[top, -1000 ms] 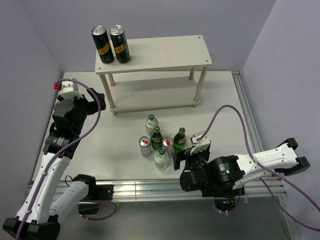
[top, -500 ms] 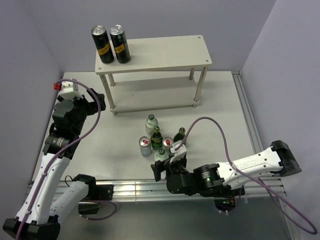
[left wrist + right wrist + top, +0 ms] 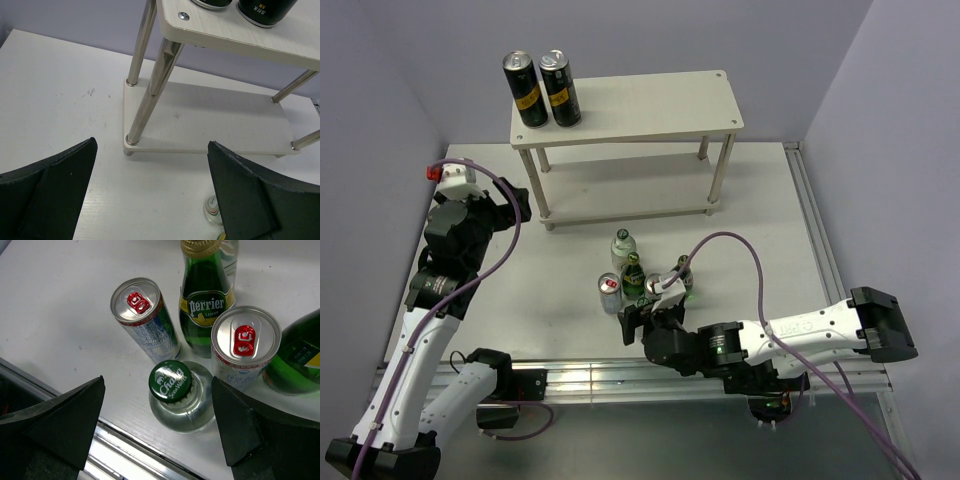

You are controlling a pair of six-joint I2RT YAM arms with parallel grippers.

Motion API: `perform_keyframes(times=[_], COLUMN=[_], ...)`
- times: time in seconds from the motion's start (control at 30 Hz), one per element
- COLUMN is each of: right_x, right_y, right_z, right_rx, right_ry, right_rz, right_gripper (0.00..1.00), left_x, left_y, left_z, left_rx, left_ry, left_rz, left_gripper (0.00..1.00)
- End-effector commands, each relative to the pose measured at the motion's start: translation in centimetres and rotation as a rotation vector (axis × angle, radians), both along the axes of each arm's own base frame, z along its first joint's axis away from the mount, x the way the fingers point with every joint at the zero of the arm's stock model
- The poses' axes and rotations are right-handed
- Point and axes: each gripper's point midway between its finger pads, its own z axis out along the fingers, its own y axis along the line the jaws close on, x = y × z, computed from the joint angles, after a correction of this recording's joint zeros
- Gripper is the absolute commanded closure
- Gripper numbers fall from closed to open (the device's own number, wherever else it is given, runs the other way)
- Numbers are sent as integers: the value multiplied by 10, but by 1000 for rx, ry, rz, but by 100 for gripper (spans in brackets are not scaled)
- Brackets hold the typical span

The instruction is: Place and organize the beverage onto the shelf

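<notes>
The beverage cluster stands on the white table in front of the shelf [image 3: 640,105]. My right gripper [image 3: 157,410] is open and straddles a clear bottle with a green cap [image 3: 172,382], with a gap on each side. Just beyond stand two silver cans with red tabs [image 3: 142,315] [image 3: 245,345], a green Perrier bottle [image 3: 202,300], a second green bottle [image 3: 297,360] and another clear bottle [image 3: 624,245]. From above, my right gripper [image 3: 638,322] hides the capped bottle. My left gripper [image 3: 520,205] hangs open near the shelf's left legs, holding nothing. The left wrist view shows the shelf's lower board [image 3: 210,120].
Two tall black cans [image 3: 540,88] stand on the left end of the shelf's top board. A metal rail [image 3: 610,375] runs along the table's near edge, close in front of the capped bottle. Purple walls close in the table. A purple cable [image 3: 740,245] arcs over the right arm.
My right arm has swung left, from beside the right-hand green bottle to over the nearest clear bottle, jaws now either side of it. The left arm has not moved.
</notes>
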Motion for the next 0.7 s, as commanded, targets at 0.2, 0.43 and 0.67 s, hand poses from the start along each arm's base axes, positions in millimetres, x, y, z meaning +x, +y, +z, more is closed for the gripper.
perform_keyframes(times=[0.2,0.43,0.67], right_x=[14,20,26], right_y=[7,4,-2], right_z=[0,-5,-7], right_rx=[-1,-9,-15], right_ry=[-43,-52,-79], right_rz=[-45,-89,-145], right_gripper=[13,21,28], left_x=[-2,-4,-5], left_y=[2,1,0], left_z=[11,12,12], left_rx=[17,15,12], left_ry=[-37,-41,-44], left_rz=[0,-7,-13], left_gripper=[1,1,1])
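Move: From the right hand, the Chang soda water bottle stands about 5 cm ahead, 1 cm to the left, its middle some 4 cm below. Just beyond are a silver can about 11 cm ahead and 2 cm right, a second can 11 cm ahead and 8 cm left, and the Perrier lemon bottle 14 cm ahead and 3 cm left. From the idle left hand, the Chang bottle is about 16 cm back, 26 cm right and 22 cm below. Ease the right gripper about 2 cm forward and some 1.5 cm down towards the Chang bottle, so the fingers come down to either side of it, short of the two cans. Turn the wrist only slightly clockwise, about 5 degrees, and narrow the fingers by roughly a quarter of their range without shutting them. ##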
